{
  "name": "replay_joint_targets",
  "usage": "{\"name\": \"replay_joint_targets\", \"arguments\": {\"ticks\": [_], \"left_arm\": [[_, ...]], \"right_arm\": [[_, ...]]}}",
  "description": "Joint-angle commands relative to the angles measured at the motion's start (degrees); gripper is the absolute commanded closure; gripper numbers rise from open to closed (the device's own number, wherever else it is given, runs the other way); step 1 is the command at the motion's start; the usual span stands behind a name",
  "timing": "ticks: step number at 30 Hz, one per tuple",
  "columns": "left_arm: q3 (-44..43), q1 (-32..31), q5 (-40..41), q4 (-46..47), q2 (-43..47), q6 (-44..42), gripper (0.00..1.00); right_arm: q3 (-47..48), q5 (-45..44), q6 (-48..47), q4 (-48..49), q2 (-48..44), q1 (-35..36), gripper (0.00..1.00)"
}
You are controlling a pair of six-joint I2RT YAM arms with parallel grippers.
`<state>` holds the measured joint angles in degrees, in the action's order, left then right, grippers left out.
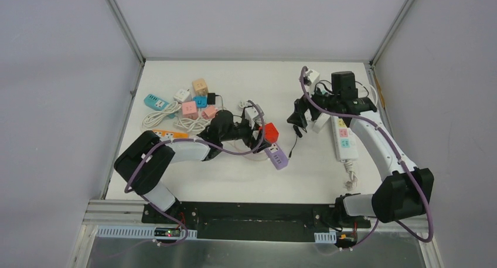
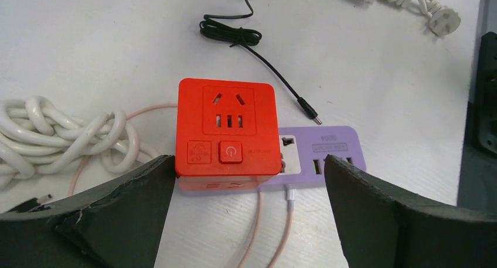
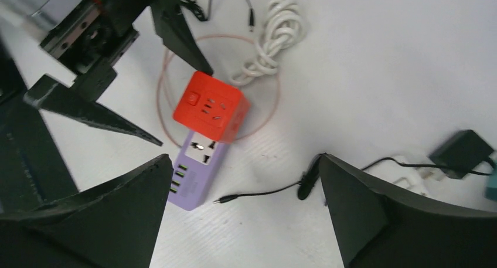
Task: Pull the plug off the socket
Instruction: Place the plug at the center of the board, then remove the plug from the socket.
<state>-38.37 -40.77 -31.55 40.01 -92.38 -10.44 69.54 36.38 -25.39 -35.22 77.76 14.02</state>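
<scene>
A red cube plug [image 2: 227, 127] sits on one end of a purple socket strip [image 2: 319, 153] lying flat on the white table. My left gripper [image 2: 249, 165] is open just short of them. One fingertip is at the cube's near left corner and the other is by the strip's USB end. From above, the left gripper [image 1: 258, 131] is beside the red cube [image 1: 270, 131] and purple strip [image 1: 277, 156]. My right gripper [image 1: 298, 119] hangs open above the table to the right. Its wrist view shows the cube [image 3: 211, 107] and strip [image 3: 196, 168] off to the left of its jaws.
A thin pink cable [image 2: 290, 221] plugs into the strip's near side. A black lead with a barrel tip [image 3: 264, 192] lies right of the strip. White coiled cord [image 2: 58, 133], a pile of coloured cube sockets [image 1: 193, 101] and a white power strip [image 1: 344, 138] lie around.
</scene>
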Motion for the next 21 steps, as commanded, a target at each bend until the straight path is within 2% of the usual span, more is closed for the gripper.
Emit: {"name": "replay_joint_targets", "arguments": {"ticks": [1, 4, 9, 21], "left_arm": [[-0.4, 0.4, 0.3, -4.1, 5.9, 7.1, 0.01], [0.0, 0.4, 3.2, -8.9, 11.0, 10.2, 0.01], [1.5, 0.4, 11.2, -18.4, 20.0, 15.9, 0.01], [9.7, 0.4, 26.5, -30.1, 37.3, 33.7, 0.01]], "right_arm": [[-4.6, 14.0, 3.2, 7.6, -2.3, -0.9, 0.00], [-4.5, 14.9, 7.8, 8.9, -1.2, -0.9, 0.00], [-3.7, 8.4, 10.1, 8.5, 0.3, 0.5, 0.00], [0.2, -15.5, 16.0, 7.2, 7.0, 12.6, 0.00]]}}
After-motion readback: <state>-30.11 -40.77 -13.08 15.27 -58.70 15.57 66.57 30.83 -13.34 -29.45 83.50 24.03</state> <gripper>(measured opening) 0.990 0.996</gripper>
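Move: The red plug, sitting on one end of the purple socket, lies about 3 cm to the left hand's right, 2 cm ahead and 5 cm below; the socket's middle is some 5 cm nearer the base than the plug, and the white cord bundle about 8 cm beyond the plug and 7 cm to its left. From the right hand the plug is roughly 9 cm left, 3 cm back and 13 cm below; the black cord's coil lies about 2 cm back, 2 cm right and 18 cm below that hand. The red plug is left free on its purple socket as the open left hand draws away from it, about 8 cm left, 6 cm up after a slight dip back from its highest, and 4 cm back, its fingers swinging counter-clockwise towards forward. Meanwhile the open right hand comes towards the plug, first a little back, then left and down about 5 cm each, tipping some 10 degrees. ##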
